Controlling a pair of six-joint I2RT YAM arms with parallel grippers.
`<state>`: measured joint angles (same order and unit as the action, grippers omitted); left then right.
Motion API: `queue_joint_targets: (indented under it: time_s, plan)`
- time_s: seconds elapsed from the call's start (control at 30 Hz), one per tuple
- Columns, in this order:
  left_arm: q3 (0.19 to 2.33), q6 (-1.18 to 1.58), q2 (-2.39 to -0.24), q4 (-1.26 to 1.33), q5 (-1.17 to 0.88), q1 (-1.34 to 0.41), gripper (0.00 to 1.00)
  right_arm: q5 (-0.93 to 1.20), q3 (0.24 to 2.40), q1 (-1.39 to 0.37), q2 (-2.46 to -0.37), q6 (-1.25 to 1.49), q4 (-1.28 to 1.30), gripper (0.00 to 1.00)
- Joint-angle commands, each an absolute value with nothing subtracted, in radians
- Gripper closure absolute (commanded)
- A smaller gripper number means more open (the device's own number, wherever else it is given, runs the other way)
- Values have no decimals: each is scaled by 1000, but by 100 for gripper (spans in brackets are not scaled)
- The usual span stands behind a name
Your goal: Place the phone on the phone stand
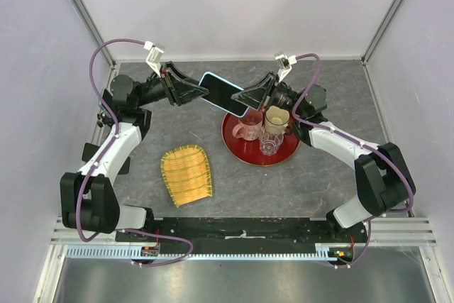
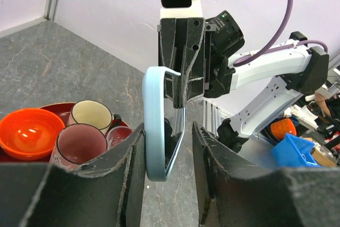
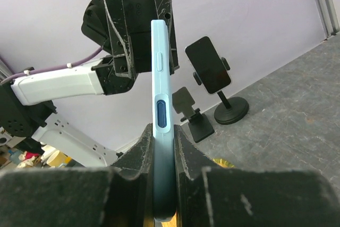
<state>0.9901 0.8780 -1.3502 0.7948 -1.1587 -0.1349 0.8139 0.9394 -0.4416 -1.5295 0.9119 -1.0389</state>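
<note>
A light-blue phone (image 1: 222, 91) hangs in the air over the back of the table, between both grippers. My right gripper (image 3: 162, 131) is shut on one end of it; the phone (image 3: 161, 78) stands edge-on from its fingers. My left gripper (image 2: 168, 131) is open around the other end of the phone (image 2: 155, 126): the phone rests against the left finger, with a gap to the right finger. A small black empty phone stand (image 3: 192, 116) sits on the table in the right wrist view. Beside it a round-based stand (image 3: 231, 111) holds a dark phone (image 3: 208, 65).
A red tray (image 1: 245, 160) with several cups sits below the right gripper. An orange bowl (image 2: 29, 134) lies among them. A yellow checked cloth (image 1: 187, 174) lies left of the tray. Enclosure walls stand on three sides.
</note>
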Motion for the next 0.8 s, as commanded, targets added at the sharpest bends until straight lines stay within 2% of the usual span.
queue_joint_targets:
  time_s: [0.0,0.6,0.63,0.7,0.77]
  plan:
    - [963,963,-1333,942,-1157,-140,54,680,946,-454,-1519,940,-1180,100]
    - [896,1086,-1325,1189,-1092,-101,60,643,965,-511,-1525,861,-1095,100]
    - [893,1095,-1327,1199,-1086,-101,63,643,966,-512,-1523,853,-1089,100]
    - [885,1103,-1328,1229,-1081,-101,76,655,976,-515,-1520,838,-1072,100]
    - [885,1106,-1327,1236,-1083,-101,97,663,985,-517,-1514,798,-1028,100]
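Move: The phone, still gripped by the right hand, has its near end between the left gripper's open fingers; its middle lies about 6 cm right of the left hand and 1 cm back, level with it, and some 4 cm left of the right hand. From the left hand, the pink mug stands roughly 14 cm right, 8 cm ahead and 28 cm below; the folding phone stand sits about 36 cm left, 6 cm back and 30 cm below. Close the left gripper on the near end of the phone so both fingers pinch its faces, while that hand eases just over 1 cm left and its wrist rolls about 5 degrees. Keep the right gripper's hold and carry the phone about 2 cm left, following the left hand and feeding the phone slightly deeper between its fingers. ##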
